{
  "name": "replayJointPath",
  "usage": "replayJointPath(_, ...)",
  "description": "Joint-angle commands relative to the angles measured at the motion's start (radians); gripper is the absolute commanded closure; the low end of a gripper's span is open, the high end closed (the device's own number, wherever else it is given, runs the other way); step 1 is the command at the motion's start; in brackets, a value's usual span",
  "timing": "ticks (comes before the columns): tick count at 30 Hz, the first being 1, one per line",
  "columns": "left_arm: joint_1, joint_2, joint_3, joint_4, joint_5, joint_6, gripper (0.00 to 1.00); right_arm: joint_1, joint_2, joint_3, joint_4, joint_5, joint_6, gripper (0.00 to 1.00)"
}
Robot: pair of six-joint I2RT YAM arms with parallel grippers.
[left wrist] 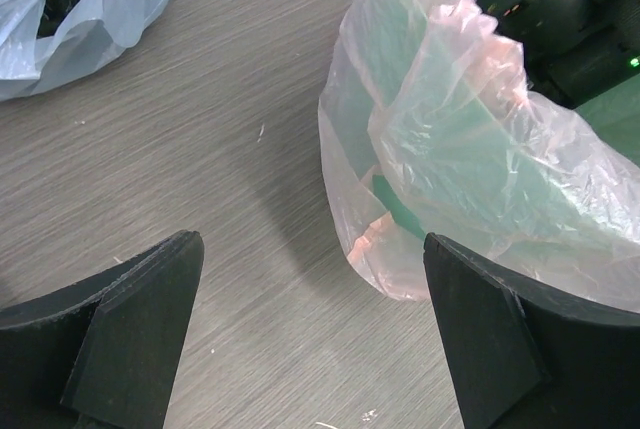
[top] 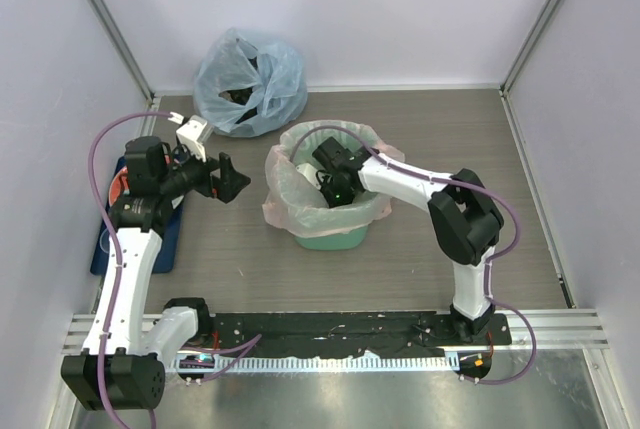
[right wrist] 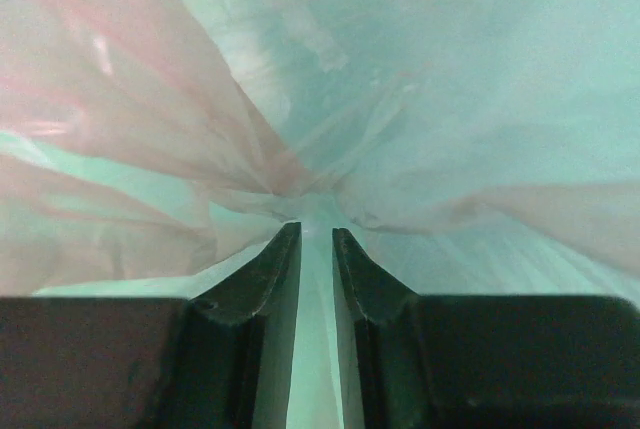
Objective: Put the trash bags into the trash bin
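The mint-green trash bin [top: 330,240] stands mid-table, and the pale-pink trash bag [top: 283,196] lines it, its edge draped over the rim. My right gripper [top: 336,193] reaches down inside the bin. In the right wrist view its jaws [right wrist: 316,231] stand a narrow slit apart, and the bag's folds [right wrist: 120,149] gather right into that slit. My left gripper [top: 232,180] hovers to the left of the bin, wide open and holding nothing. The left wrist view has it [left wrist: 310,245] over bare table, with the bag's overhang [left wrist: 470,149] and the bin wall [left wrist: 396,201] just ahead on the right.
A bulging pale-blue bag [top: 248,79] sits at the back, left of the bin, and also shows in the left wrist view [left wrist: 90,9]. A dark blue flat thing [top: 108,241] with a red item [top: 117,185] lies under the left arm. Walls close in on three sides.
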Motion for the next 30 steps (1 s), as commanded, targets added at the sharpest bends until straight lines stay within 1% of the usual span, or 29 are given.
replayJointPath(1, 0.002, 0.004, 0.041, 0.044, 0.034, -0.035, 0.04, -0.001, -0.120, 0.074, -0.010, -0.044, 0.038, 0.75)
replayJointPath(9, 0.003, 0.025, 0.054, 0.068, 0.065, -0.047, 0.05, 0.005, -0.154, 0.091, -0.030, -0.045, 0.044, 0.75)
replayJointPath(11, 0.003, 0.027, 0.061, 0.071, 0.071, -0.072, 0.06, 0.003, -0.157, 0.101, -0.044, -0.039, 0.045, 0.75)
replayJointPath(15, 0.000, 0.028, 0.074, 0.084, 0.112, -0.076, 0.11, 0.006, -0.143, 0.100, -0.058, -0.042, 0.048, 0.76)
replayJointPath(19, -0.010, 0.033, 0.052, 0.136, 0.172, -0.078, 0.14, 0.008, -0.128, 0.063, -0.024, -0.035, 0.030, 0.84)
replayJointPath(20, -0.012, 0.039, 0.034, 0.166, 0.212, -0.069, 0.15, 0.009, -0.132, 0.043, -0.015, -0.035, 0.027, 0.87)
replayJointPath(22, -0.012, 0.048, 0.012, 0.212, 0.233, -0.062, 0.16, 0.010, -0.149, 0.029, 0.008, -0.033, 0.019, 0.91)
replayJointPath(23, -0.012, 0.057, -0.010, 0.260, 0.241, -0.061, 0.17, 0.010, -0.149, 0.020, 0.011, -0.032, 0.018, 0.95)
replayJointPath(24, -0.041, 0.083, -0.018, 0.284, 0.273, -0.061, 0.20, 0.010, -0.149, 0.019, 0.014, -0.032, 0.015, 0.97)
replayJointPath(25, -0.043, 0.097, -0.026, 0.309, 0.295, -0.058, 0.21, 0.011, -0.143, 0.019, 0.019, -0.032, 0.015, 0.99)
replayJointPath(28, -0.058, 0.165, -0.034, 0.384, 0.352, -0.059, 0.25, 0.014, -0.115, 0.029, 0.019, -0.025, 0.007, 0.99)
replayJointPath(29, -0.070, 0.178, -0.040, 0.407, 0.356, -0.058, 0.30, 0.014, -0.109, 0.029, 0.024, -0.018, 0.002, 0.99)
replayJointPath(30, -0.075, 0.209, -0.043, 0.420, 0.368, -0.058, 0.33, 0.014, -0.105, 0.029, 0.027, -0.015, 0.001, 0.99)
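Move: The right hand is down inside the bin, with the lining film of the pink trash bag just under its fingertips, about 2 cm below; the bin's middle is roughly level with it and some 7 cm above. The open left hand has the bag's left rim about 8 cm to its right, 5 cm lower and level in reach. The blue trash bag lies about 20 cm farther out from the left hand, 3 cm right and 15 cm below. The right fingertips come up off the bag film at the bottom of the bin: the hand lifts about 6 cm, sinks back a centimetre or so, and its slightly parted fingers shut, still inside the lined bin. Meanwhile the left hand, empty, heads for the bag's left rim, at first barely drifting, then swinging about 5 cm right with a small rise and dip, turning some 15 degrees clockwise and partly closing without reaching the plastic. ##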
